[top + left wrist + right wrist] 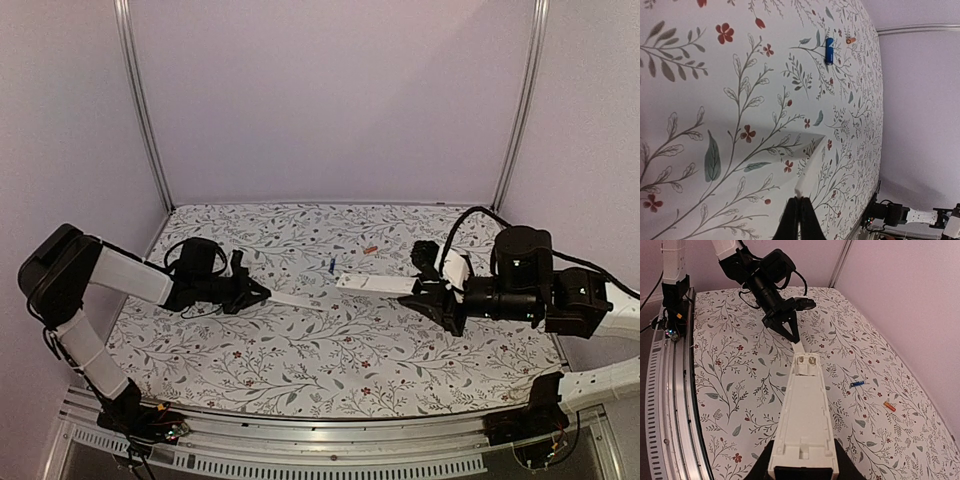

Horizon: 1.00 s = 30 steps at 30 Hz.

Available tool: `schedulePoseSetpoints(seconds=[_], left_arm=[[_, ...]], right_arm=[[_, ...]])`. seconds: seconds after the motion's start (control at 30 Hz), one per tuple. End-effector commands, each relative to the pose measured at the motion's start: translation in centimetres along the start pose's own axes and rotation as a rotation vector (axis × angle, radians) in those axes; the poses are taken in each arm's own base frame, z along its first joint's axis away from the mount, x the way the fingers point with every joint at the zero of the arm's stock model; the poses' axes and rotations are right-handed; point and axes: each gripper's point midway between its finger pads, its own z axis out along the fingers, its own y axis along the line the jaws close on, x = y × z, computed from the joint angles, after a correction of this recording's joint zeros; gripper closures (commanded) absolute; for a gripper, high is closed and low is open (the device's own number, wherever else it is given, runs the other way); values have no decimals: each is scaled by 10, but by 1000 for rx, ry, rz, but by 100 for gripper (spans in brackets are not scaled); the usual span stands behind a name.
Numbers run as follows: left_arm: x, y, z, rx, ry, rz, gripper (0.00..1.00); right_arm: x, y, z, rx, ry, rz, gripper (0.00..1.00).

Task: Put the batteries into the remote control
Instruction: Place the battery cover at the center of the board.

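Note:
My right gripper [428, 289] is shut on the white remote control [375, 285] and holds it level above the table, pointing left. In the right wrist view the remote [805, 415] lies between my right gripper's jaws [802, 462], its open back up and the battery recess [807, 363] at the far end. My left gripper [262, 293] is shut on a thin white flat strip [295, 299], seen edge-on in the left wrist view [810, 172] beyond my left gripper [801, 201]. The blue battery [330, 265] and the orange-red battery [370, 249] lie loose on the cloth behind the remote.
A floral cloth [300, 350] covers the table. Pale walls and metal posts [145, 110] close the back and sides. A metal rail [330, 435] runs along the near edge. The batteries also show in the right wrist view, the blue one [856, 384] and the orange-red one [889, 406].

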Motion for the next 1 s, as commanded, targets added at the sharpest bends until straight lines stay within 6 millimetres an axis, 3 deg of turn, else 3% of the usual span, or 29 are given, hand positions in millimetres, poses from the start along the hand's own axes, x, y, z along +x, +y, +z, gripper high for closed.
schedulePoseSetpoints(seconds=[0.0, 0.03, 0.1, 0.17, 0.23, 0.33, 0.43, 0.53, 0.67, 0.83, 0.97], left_arm=[[7, 33, 4, -82, 7, -43, 100], [8, 38, 4, -96, 13, -59, 97], [9, 42, 5, -100, 24, -75, 80], [9, 40, 3, -90, 26, -72, 62], [4, 33, -2, -79, 9, -55, 49], [-10, 2, -19, -25, -46, 52, 30], [-20, -47, -47, 43, -124, 232, 2], [-13, -109, -78, 142, -172, 473, 0], [28, -174, -110, 248, -143, 824, 0], [92, -199, -127, 396, -41, 1096, 1], [131, -209, -128, 486, 53, 1239, 1]], right_arm=[[-22, 9, 1, -70, -55, -5, 100], [-22, 13, 2, -90, -55, -9, 100], [-22, 16, 3, -108, -57, -12, 100], [-22, 20, 3, -129, -61, -19, 100], [-21, 23, 2, -148, -63, -29, 100], [-22, 28, -2, -181, -67, -39, 100], [-22, 34, -5, -223, -54, -52, 100], [-25, 40, -7, -270, -37, -58, 100], [-33, 48, -8, -333, -37, -57, 100], [-45, 59, -10, -420, -41, -57, 100], [-48, 63, -6, -453, -33, -64, 100]])
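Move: The battery cover is already in my left fingers, just above the board. The landing spot for its middle is about 6 cm to the right of my left hand, 2 cm back and 4 cm down. From this hand the blue battery lies about 12 cm ahead and 15 cm to the right, the orange battery roughly 18 cm ahead and 24 cm right, both some 5 cm lower. From my right hand, the landing spot is about 13 cm ahead, 22 cm left and 24 cm below. I lower the battery cover the last 3 cm with my left hand and spread the fingers wide to let it go. Then I lift away steeply, about 27 cm, drawing back and somewhat right towards the remote while rolling the wrist some 60 degrees and levelling the fingers. My right hand keeps its grip on the remote, easing it back and left and turning it counter-clockwise. ##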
